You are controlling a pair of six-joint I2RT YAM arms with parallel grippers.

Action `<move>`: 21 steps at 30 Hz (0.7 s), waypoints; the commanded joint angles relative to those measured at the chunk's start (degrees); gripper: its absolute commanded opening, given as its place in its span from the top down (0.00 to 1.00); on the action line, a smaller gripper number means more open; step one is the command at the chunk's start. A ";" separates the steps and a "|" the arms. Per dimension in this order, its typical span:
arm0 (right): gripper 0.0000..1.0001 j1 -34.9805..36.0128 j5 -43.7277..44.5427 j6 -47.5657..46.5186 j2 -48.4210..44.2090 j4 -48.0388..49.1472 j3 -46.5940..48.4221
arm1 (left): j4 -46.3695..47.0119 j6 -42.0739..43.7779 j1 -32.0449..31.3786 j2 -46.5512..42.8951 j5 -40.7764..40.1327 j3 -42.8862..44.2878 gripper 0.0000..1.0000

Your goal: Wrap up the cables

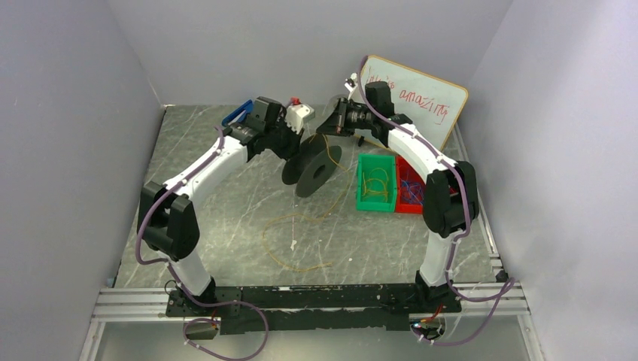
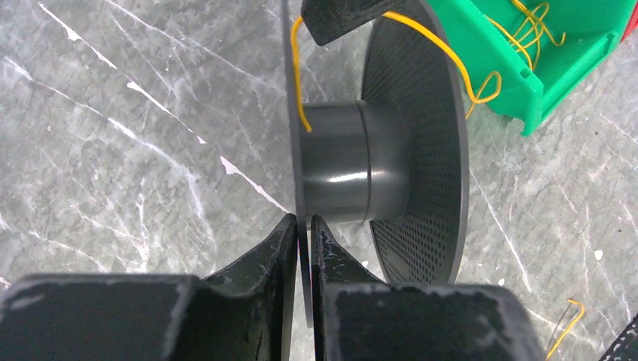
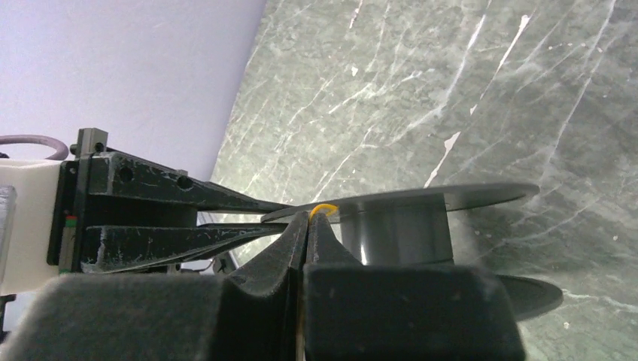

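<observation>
The black spool (image 1: 312, 167) stands on edge mid-table. My left gripper (image 1: 299, 143) has one thin flange between its jaws; in the left wrist view the fingertips (image 2: 303, 222) sit tight on either side of that flange, just below the hub (image 2: 346, 162). The yellow cable (image 2: 298, 75) runs from the hub up to my right gripper (image 1: 331, 120), which is shut on it. In the right wrist view a short yellow loop (image 3: 323, 207) pokes out past the closed tips (image 3: 308, 218) beside the spool (image 3: 406, 226). The rest of the cable lies in loose loops (image 1: 290, 241) on the table.
A green bin (image 1: 376, 204) holding yellow wires and a red bin (image 1: 410, 207) holding blue wires stand right of the spool. A whiteboard (image 1: 417, 98) leans on the back wall. A blue handle (image 1: 237, 113) lies at the back left. Grey walls enclose the table.
</observation>
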 commanded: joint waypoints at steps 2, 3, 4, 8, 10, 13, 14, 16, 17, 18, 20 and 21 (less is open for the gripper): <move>1.00 0.23 0.67 -2.75 -2.15 -0.50 3.55 | 0.02 -1.50 -0.26 -1.42 2.30 -0.41 0.80; 1.00 0.29 0.61 -2.90 -2.40 -0.44 3.35 | -0.01 -1.58 -0.30 -1.44 2.14 -0.29 0.79; 1.00 0.39 0.65 -3.21 -2.67 -0.69 3.14 | -0.12 -1.58 -0.29 -1.45 1.87 -0.12 0.77; 1.00 0.89 1.01 -4.81 -3.50 -1.66 2.63 | -0.64 -1.76 -0.26 -1.30 1.33 0.93 0.68; 1.00 0.95 1.04 -5.07 -3.68 -1.71 2.28 | -0.79 -1.90 -0.22 -1.36 1.27 1.43 0.61; 1.00 1.00 -0.09 -4.90 -3.59 -2.08 2.23 | -1.14 -1.87 -0.21 -1.49 1.17 2.14 0.52; 1.00 1.01 -0.63 -4.72 -3.63 -1.99 2.12 | -1.25 -1.64 -0.22 -1.53 1.28 2.44 0.48; 1.00 1.01 -1.32 -4.25 -3.80 -1.94 2.01 | -1.73 -1.14 -0.22 -1.70 1.48 3.32 0.47; 1.00 1.01 -1.81 -3.90 -3.85 -1.87 2.08 | -1.92 -0.54 -0.15 -1.75 1.51 3.70 0.47; 1.00 0.97 -2.23 -3.45 -3.93 -1.80 2.13 | -2.16 -0.06 -0.21 -1.75 1.83 4.12 0.47; 1.00 0.94 -3.46 -2.55 -4.01 -1.72 2.39 | -2.57 0.85 -0.18 -1.79 2.62 4.73 0.47; 1.00 1.00 -4.03 -1.86 -4.03 -1.55 2.48 | -2.71 1.22 -0.22 -1.80 2.97 4.95 0.46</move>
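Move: The left hand has its fingertips on the spool's left flange near the top; the spool's middle lies about 4 cm to its right, 3 cm back and 7 cm below. The green bin is some 22 cm right and 7 cm back, the blue tool about 16 cm left and 9 cm ahead. From the right hand, pinching the yellow cable, the spool's middle is about 7 cm back, 1 cm left and 10 cm below. Left fingers open halfway around the spool's flange, nearly still; the right keeps the cable, easing back 1 cm. ##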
